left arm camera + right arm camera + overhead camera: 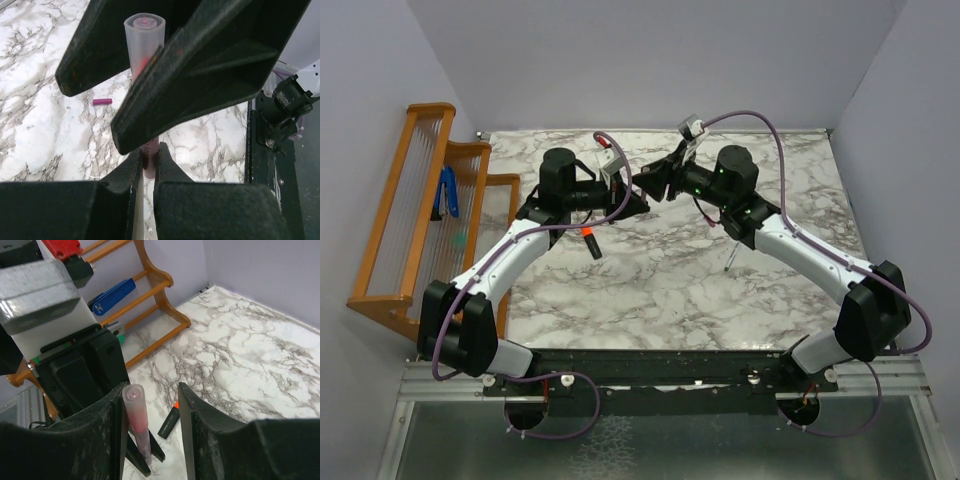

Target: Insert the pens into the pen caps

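Observation:
My left gripper point(148, 152) is shut on a thin pinkish pen point(149, 148) that stands upright with a pale pink cap point(144, 36) on its top end. My right gripper point(150, 388) is open around that capped end. The cap point(134, 402) rests against the left finger, and a wide gap separates it from the right one. The two grippers meet above the back middle of the table point(638, 190). A black marker with an orange tip point(591, 241) lies below them on the marble. A magenta-purple cap point(102, 101) lies loose on the table. A thin grey pen point(730, 258) lies near the right arm.
A wooden rack point(410, 200) stands along the left edge of the table, with a blue-handled tool point(448, 193) resting on it. Purple cables loop over both arms. Grey walls close in the back and both sides.

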### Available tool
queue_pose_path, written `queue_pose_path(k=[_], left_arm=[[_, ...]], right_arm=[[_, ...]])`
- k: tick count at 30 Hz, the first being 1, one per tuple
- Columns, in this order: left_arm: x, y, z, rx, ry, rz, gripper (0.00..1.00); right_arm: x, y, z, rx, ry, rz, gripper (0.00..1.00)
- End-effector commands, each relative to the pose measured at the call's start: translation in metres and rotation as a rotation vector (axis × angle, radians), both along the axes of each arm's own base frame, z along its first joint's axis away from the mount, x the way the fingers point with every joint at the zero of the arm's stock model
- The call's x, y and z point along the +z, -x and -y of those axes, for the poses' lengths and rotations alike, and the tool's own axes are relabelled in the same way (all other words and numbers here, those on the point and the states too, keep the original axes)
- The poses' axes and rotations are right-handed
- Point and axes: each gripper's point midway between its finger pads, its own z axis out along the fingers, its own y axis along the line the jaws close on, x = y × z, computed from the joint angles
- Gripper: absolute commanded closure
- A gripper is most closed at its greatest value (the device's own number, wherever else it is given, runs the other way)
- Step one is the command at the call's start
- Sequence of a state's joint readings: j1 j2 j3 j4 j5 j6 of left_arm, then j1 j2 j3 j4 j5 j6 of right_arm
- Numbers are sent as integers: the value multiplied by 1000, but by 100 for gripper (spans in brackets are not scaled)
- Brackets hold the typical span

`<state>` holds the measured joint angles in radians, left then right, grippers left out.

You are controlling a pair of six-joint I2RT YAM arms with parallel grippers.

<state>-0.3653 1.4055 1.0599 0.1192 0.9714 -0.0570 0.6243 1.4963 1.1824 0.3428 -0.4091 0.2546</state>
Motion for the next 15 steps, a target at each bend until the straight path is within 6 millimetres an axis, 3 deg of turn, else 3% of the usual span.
queue_pose_path(k=[1, 11, 15], left_arm=[[-1, 5, 4, -43, -6, 7, 100], [-7, 0, 2, -21, -29, 1, 100], [-7, -1, 2, -11, -31, 2, 100]], right_arm=[[30, 2, -5, 33, -47, 66, 56], [33, 0, -4, 26, -33, 61, 70], [26, 2, -7, 48, -26, 39, 86]])
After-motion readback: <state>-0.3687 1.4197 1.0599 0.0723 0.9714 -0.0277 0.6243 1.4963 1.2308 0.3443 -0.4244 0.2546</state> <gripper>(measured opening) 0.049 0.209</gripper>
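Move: Between the right hand's half-open fingers stands the capped pink pen, its cap within about 1 cm of that hand's point. The left hand holds the pen lower down, so from there the cap is some 6 cm above and roughly 1 cm ahead. From the right hand, the black pen lies about 16 cm left, 3 cm back and 29 cm below, and the loose magenta cap about 15 cm right, 4 cm ahead and 29 cm below. Rising about 2.5 cm nearly straight up along the pink pen, the right hand draws its fingertips to around the cap's top end, narrowing them from half open to about a fifth; whether they touch it can't be seen. The left hand keeps its pinch on the pen's lower part and sinks some 1.5 cm. ##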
